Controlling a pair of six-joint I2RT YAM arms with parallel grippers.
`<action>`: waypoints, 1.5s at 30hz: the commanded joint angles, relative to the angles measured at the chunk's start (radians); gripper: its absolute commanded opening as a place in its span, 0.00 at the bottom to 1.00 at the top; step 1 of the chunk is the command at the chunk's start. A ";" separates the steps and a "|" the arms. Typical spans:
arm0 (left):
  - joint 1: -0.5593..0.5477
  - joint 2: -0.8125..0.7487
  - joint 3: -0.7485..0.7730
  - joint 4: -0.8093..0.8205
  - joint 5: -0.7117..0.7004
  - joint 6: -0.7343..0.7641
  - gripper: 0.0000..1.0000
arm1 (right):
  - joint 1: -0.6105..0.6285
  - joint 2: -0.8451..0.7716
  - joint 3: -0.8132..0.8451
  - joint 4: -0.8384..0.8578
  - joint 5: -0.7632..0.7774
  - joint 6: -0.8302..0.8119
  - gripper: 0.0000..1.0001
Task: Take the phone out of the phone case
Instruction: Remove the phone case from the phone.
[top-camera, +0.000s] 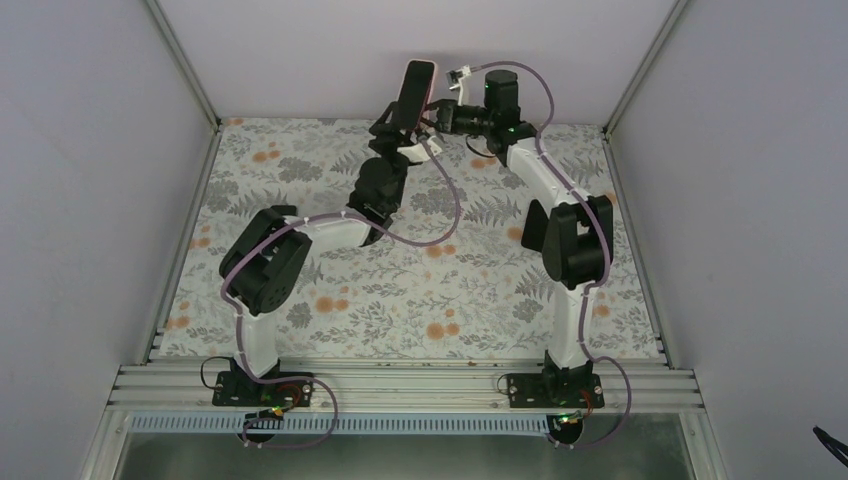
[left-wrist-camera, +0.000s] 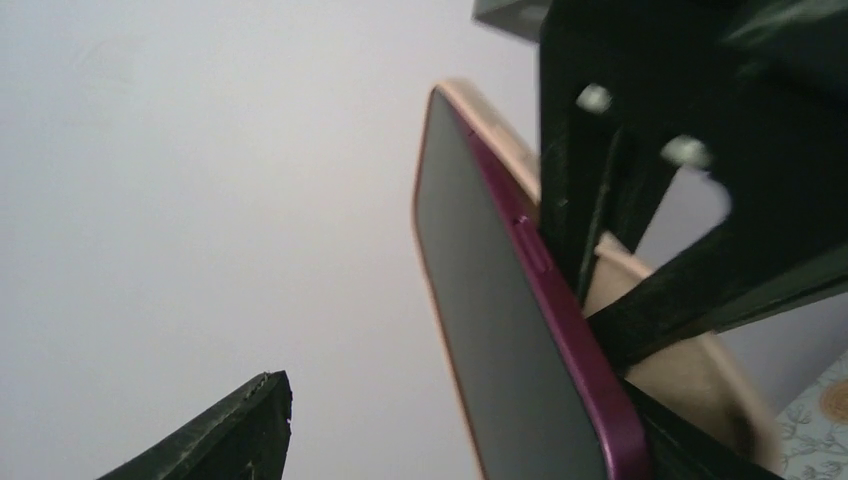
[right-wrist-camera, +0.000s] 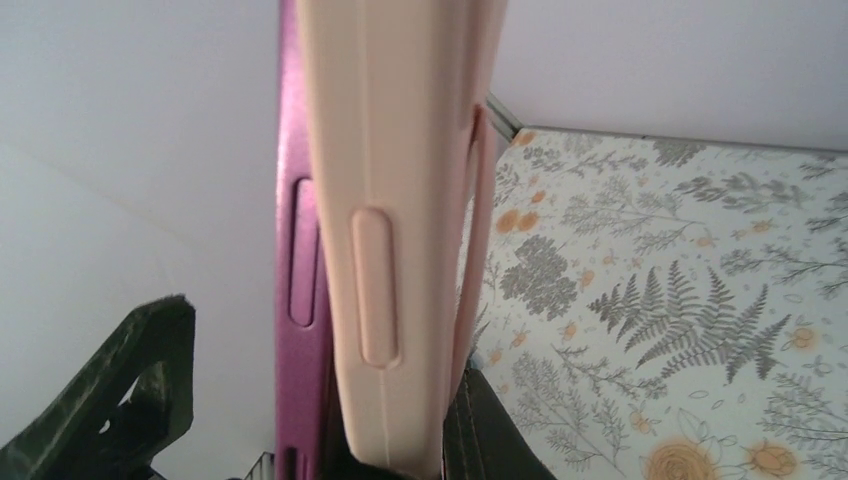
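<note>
The phone (top-camera: 413, 92) stands upright in the air at the back of the table, dark screen with a purple side (left-wrist-camera: 560, 320). The salmon-pink phone case (right-wrist-camera: 400, 200) is still on its back, with one long side peeled away from the purple edge (right-wrist-camera: 300, 250). My right gripper (right-wrist-camera: 420, 440) is shut on that loosened case wall, and one dark finger (right-wrist-camera: 500, 430) shows beside it. My left gripper (left-wrist-camera: 470, 410) is open around the phone's lower end from below. Its left finger (left-wrist-camera: 250, 430) stands well apart from the screen, and the other finger is hidden behind the phone.
The floral table mat (top-camera: 420, 290) lies below, with grey walls on three sides and a metal rail (top-camera: 400, 385) at the near edge. Both arms (top-camera: 565, 240) reach toward the back wall, and the phone hangs close to that wall.
</note>
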 joint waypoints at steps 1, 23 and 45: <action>0.091 0.014 0.114 -0.062 -0.278 -0.069 0.71 | 0.013 -0.153 -0.017 -0.007 -0.186 -0.026 0.03; 0.039 0.118 0.285 0.113 -0.183 0.095 0.72 | 0.101 -0.095 0.150 -0.522 -0.364 -0.443 0.03; -0.003 0.160 0.253 0.475 -0.098 0.271 0.03 | 0.125 -0.099 0.093 -0.496 -0.371 -0.442 0.03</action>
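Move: The phone, standing on end in the air with its near, lower part already lifted out of the case, has its middle about 4 cm ahead of the left hand, 2 cm to its right and 4 cm higher. The case sits close behind the phone's back, its middle some 5 cm ahead of the left hand, 4 cm right and 3 cm up. From the right hand, which already pinches the case, the phone's middle is roughly 3 cm ahead, 3 cm left and 5 cm up. The phone gets pinched near its lower end by the left fingers, one already behind it on the case side, the other closing in over the screen from wide open to almost shut, late in the lift. Both hands rise about 6 cm first; the right keeps its grip on the case, draws back some 3 cm and rolls it about 25 degrees, far side up, while the left fingers tip upward. ##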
